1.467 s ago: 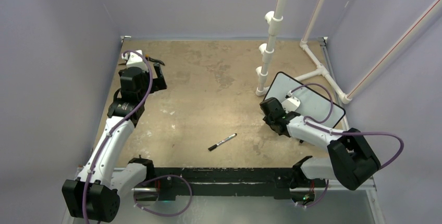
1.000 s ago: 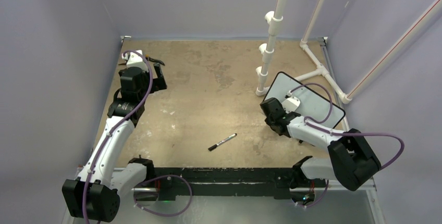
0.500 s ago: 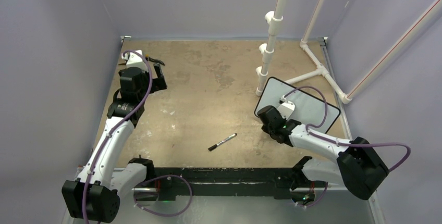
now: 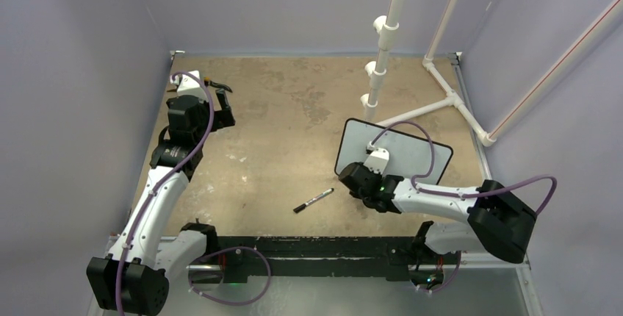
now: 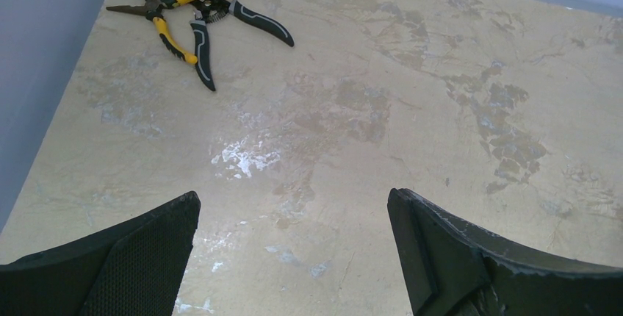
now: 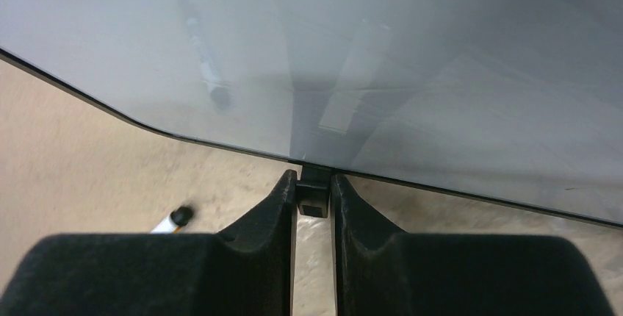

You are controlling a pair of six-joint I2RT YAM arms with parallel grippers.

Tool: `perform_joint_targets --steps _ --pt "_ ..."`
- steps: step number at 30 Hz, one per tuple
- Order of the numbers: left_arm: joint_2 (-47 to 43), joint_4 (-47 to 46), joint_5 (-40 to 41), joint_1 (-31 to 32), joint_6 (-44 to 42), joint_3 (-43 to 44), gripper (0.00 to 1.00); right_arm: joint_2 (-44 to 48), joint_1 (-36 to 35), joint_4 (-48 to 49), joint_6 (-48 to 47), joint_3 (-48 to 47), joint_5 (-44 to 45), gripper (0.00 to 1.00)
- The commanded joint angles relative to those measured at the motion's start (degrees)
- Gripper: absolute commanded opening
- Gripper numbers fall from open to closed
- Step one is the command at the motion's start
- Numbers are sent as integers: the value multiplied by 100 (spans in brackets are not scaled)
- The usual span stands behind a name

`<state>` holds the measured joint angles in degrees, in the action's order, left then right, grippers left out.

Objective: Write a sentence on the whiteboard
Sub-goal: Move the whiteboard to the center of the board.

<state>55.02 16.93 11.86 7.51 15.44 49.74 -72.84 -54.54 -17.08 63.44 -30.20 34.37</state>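
Observation:
The whiteboard [image 4: 397,151] stands tilted right of the table's middle, its white face blank; no sentence shows on it. My right gripper [image 4: 361,177] is shut on a little black foot [image 6: 314,200] at the board's near edge; the right wrist view shows the board [image 6: 367,51] filling the top and the gripper [image 6: 314,184] clamped on that foot. A black-capped marker [image 4: 314,200] lies on the table just left of the right gripper; its end shows in the right wrist view [image 6: 173,218]. My left gripper [image 4: 223,101] is open and empty at the far left [image 5: 294,206].
Yellow-and-black pliers [image 4: 214,84] lie at the far left corner, ahead of the left gripper [image 5: 191,15]. A white PVC pipe stand [image 4: 382,51] rises at the far right behind the board, with its legs running to the right wall.
My right gripper has pulled the whiteboard left and nearer, away from the pipe stand and toward the marker. The left arm and the marker have not moved.

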Motion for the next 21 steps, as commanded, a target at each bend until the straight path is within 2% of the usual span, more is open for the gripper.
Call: perform_joint_targets --steps 1,10,21 --pt "-106 -203 -70 -21 20 -25 99 -43 -437 567 132 -348 -464 0" --pt "-98 -194 -61 -21 11 -20 99 -249 -850 1403 -656 -505 -633 0" --pt "-88 -198 -39 -21 -23 -45 99 -1209 -1023 2124 -1410 -1015 -844 0"
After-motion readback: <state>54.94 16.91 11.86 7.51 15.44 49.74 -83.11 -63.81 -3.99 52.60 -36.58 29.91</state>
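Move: Over the lower right of the tabletop, the right hand still holds the whiteboard's left front foot. The tabletop's middle, where the board is bound, lies about 10 cm ahead, 13 cm left and 3 cm below. The board's own middle is some 8 cm ahead and 10 cm right. The marker lies 12 cm left and 5 cm back, the upright pipe's foot 15 cm ahead and 2 cm right. From the idle left hand, the tabletop's middle is roughly 27 cm right, 2 cm back and 24 cm below. Keeping the board's foot pinched low between nearly shut fingers, the right hand draws the whiteboard left about 10 cm towards the tabletop's middle while turning some 20 degrees counter-clockwise. It bows back a little and rises about 1 cm partway, coming close over the marker's far end. ##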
